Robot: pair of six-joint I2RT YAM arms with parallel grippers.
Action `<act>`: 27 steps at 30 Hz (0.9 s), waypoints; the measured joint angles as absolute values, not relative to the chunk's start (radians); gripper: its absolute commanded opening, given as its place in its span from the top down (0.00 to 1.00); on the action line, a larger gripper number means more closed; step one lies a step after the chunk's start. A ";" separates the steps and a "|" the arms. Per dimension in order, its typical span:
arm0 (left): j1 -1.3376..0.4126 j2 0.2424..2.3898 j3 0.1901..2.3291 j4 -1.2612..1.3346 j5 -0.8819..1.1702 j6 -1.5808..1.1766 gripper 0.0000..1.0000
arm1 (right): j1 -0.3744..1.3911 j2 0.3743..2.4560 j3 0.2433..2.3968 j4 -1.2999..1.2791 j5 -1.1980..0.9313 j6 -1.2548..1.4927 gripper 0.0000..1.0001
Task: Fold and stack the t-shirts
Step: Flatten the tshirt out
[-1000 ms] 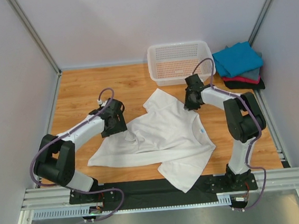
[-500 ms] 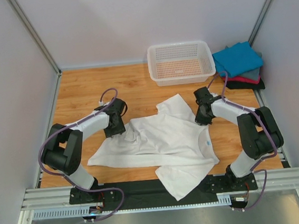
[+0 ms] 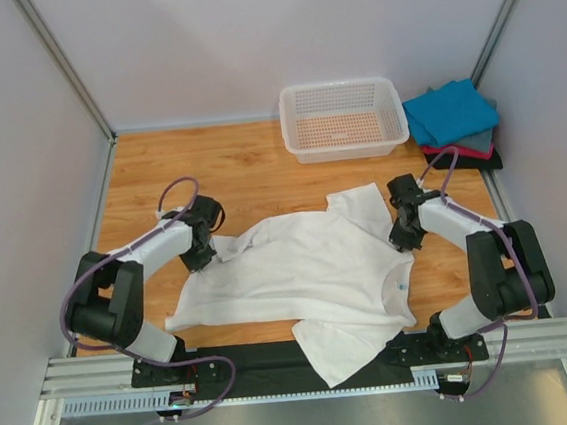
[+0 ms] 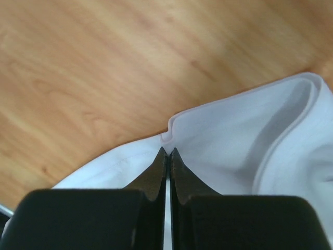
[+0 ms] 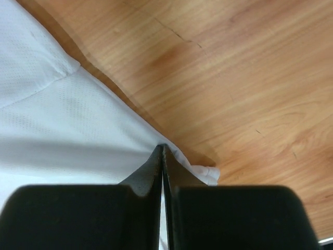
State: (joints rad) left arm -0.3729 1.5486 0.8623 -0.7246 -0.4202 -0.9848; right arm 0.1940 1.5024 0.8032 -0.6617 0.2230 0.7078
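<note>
A plain white t-shirt (image 3: 310, 275) lies spread and rumpled on the wooden table, its blue neck label (image 3: 400, 287) at the right. My left gripper (image 3: 210, 252) is shut on the shirt's left edge; in the left wrist view (image 4: 167, 151) the cloth (image 4: 244, 140) sits pinched between the tips. My right gripper (image 3: 402, 237) is shut on the shirt's right edge near the collar; in the right wrist view (image 5: 163, 148) the white cloth (image 5: 62, 114) is pinched. Folded t-shirts in teal-blue (image 3: 451, 111), grey, red and black are stacked at the back right.
A white plastic mesh basket (image 3: 343, 118) stands at the back of the table, left of the folded stack. The shirt's lower sleeve (image 3: 346, 342) hangs over the black rail at the near edge. Grey walls close in both sides.
Both grippers have pulled apart and toward the near edge, the left going left, the right going right. The white shirt has been stretched wider and flatter between them.
</note>
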 measured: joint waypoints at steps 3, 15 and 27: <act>-0.334 1.450 0.807 -0.785 -0.448 -1.048 1.00 | 0.186 1.479 0.783 -0.680 0.230 0.718 1.00; -0.327 1.293 0.788 -0.891 -0.441 -1.055 0.50 | 0.181 1.423 0.744 -0.735 0.223 0.723 0.91; -0.337 1.140 0.930 -0.773 -0.317 -0.951 0.36 | 0.180 1.291 0.908 -0.820 0.207 0.681 0.58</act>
State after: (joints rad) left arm -0.3367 1.1404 0.9298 -0.7727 -0.3172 -0.9512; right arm 0.1802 1.2907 0.9077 -0.8200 0.2073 0.6807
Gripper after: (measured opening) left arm 0.639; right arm 0.323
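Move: Both hands already pinch the white t-shirt just above the table, its middle some 24 cm to the right of the left hand and 6 cm back. From the right hand that middle is about 28 cm left and 6 cm back; the far sleeve lies roughly 12 cm ahead and 10 cm left, the neck opening 10 cm back and 3 cm left, and the near sleeve 24 cm back and 17 cm left. Both hands drag the t-shirt back about 4 cm, the left also leftward and upward, then open and rise clear. ##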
